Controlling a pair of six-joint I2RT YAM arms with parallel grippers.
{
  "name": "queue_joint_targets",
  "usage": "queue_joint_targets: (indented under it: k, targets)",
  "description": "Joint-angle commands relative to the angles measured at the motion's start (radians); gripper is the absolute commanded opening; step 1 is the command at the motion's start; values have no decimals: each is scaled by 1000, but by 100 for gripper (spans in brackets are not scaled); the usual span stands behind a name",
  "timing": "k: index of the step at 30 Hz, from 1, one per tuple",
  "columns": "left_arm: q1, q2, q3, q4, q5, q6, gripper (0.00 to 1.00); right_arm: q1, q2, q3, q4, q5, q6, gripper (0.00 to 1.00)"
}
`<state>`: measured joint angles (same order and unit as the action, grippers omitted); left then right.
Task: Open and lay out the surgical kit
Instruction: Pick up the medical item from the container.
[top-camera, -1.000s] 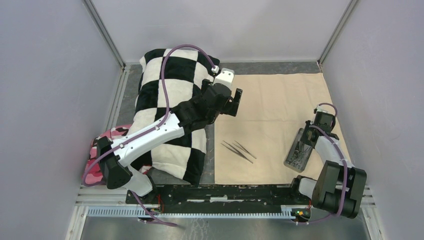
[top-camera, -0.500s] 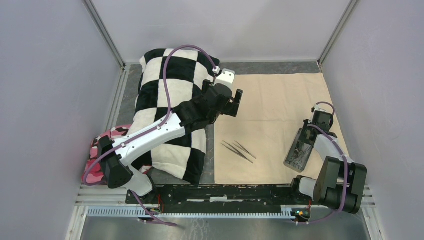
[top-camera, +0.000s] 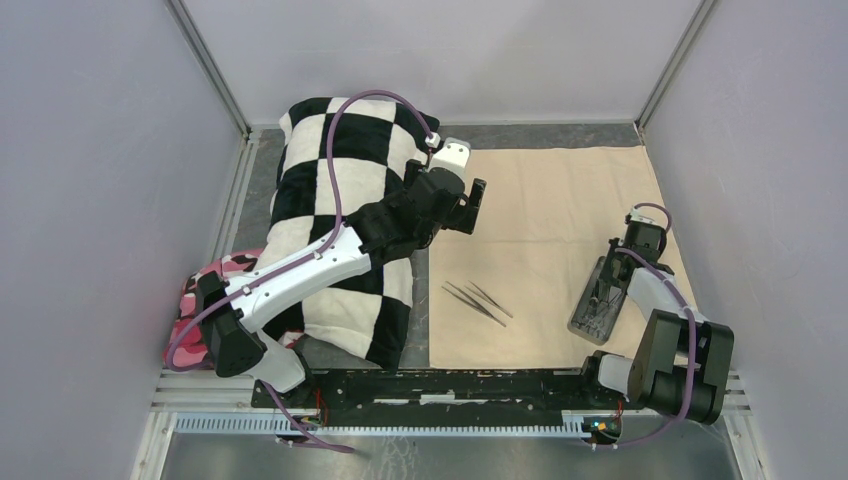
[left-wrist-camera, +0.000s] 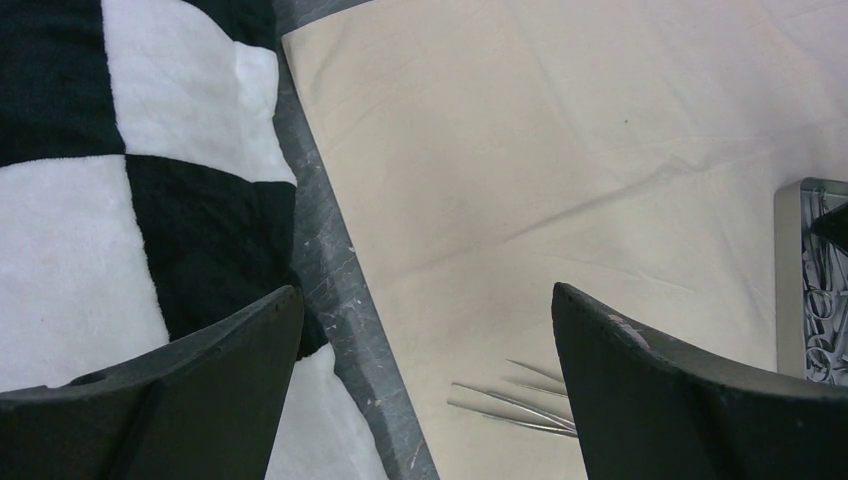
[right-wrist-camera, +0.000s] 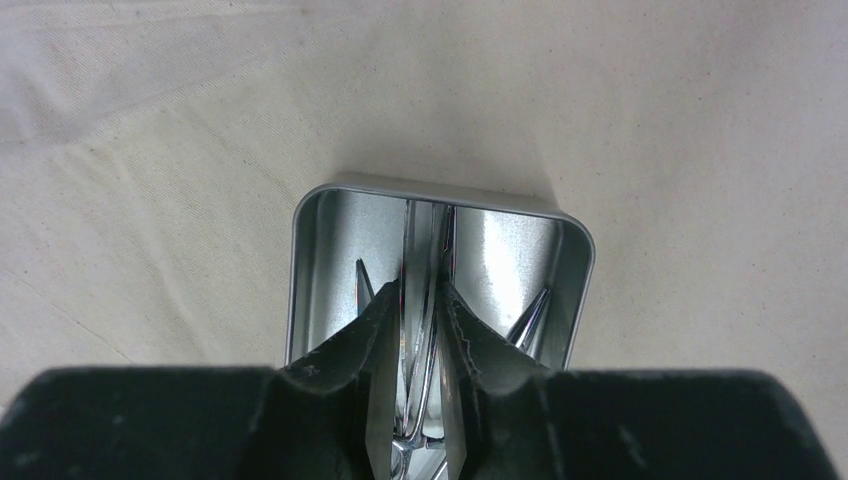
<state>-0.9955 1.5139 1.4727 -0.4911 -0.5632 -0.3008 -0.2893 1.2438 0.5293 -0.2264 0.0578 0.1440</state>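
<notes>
The beige cloth wrap (top-camera: 560, 200) lies spread flat on the table. Two thin steel tweezers (top-camera: 478, 300) lie on its near left part, and show low in the left wrist view (left-wrist-camera: 510, 405). The grey metal tray (top-camera: 580, 318) sits at the cloth's near right. My right gripper (right-wrist-camera: 420, 300) reaches down into the tray (right-wrist-camera: 320, 260), its fingers still part open around a steel scissor-handled forceps (right-wrist-camera: 420, 240) that stands between them. More steel tips lean in the tray's corners. My left gripper (left-wrist-camera: 425, 295) hangs wide open above the cloth's left edge, holding nothing.
A black-and-white checkered pillow (top-camera: 340, 180) fills the table's left side, under the left arm. A pink camouflage cloth (top-camera: 215, 290) pokes out at its near left. A strip of dark tabletop (left-wrist-camera: 340, 290) runs between pillow and cloth. Walls enclose the table on three sides.
The right gripper's fingers have drawn in slightly around the forceps in the tray. The left arm has not moved.
</notes>
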Motion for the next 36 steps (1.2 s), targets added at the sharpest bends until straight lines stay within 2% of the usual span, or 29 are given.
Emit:
queue_joint_targets:
  k: [1, 12, 21, 29, 36]
  targets:
    - [0, -3, 4, 41, 11, 43, 100, 10, 29, 17, -28, 35, -4, 26]
    - [0, -10, 5, 39, 18, 41, 100, 37, 64, 23, -32, 49, -10, 26]
    - [0, -14, 5, 40, 17, 43, 100, 48, 40, 28, -57, 88, -14, 11]
    - [0, -14, 7, 38, 22, 41, 100, 49, -111, 34, -43, 78, -19, 0]
    - [0, -15, 8, 36, 27, 37, 100, 49, -352, -25, 56, -99, -83, 0]
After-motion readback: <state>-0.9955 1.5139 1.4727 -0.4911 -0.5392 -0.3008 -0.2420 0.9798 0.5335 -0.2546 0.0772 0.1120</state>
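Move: The medical item, a slender steel instrument, lies lengthwise in the container with its far end already between the right hand's open fingertips. Its middle is about 3 cm back, 1 cm left and 1 cm below that hand. The container's middle is some 7 cm back and 2 cm left; the laid-out tweezers lie about 30 cm left and 8 cm back. From the left hand, the item is roughly 39 cm right, 7 cm back and 25 cm below. Almost in place at first, the right hand shifts barely half a centimetre and closes its slightly open fingers fully, pinching the medical item near its far end inside the container. Then it rises fast, about 7 cm, carrying the item up from the container with a slight forward drift while the fingertips tilt outward some 15 degrees. ##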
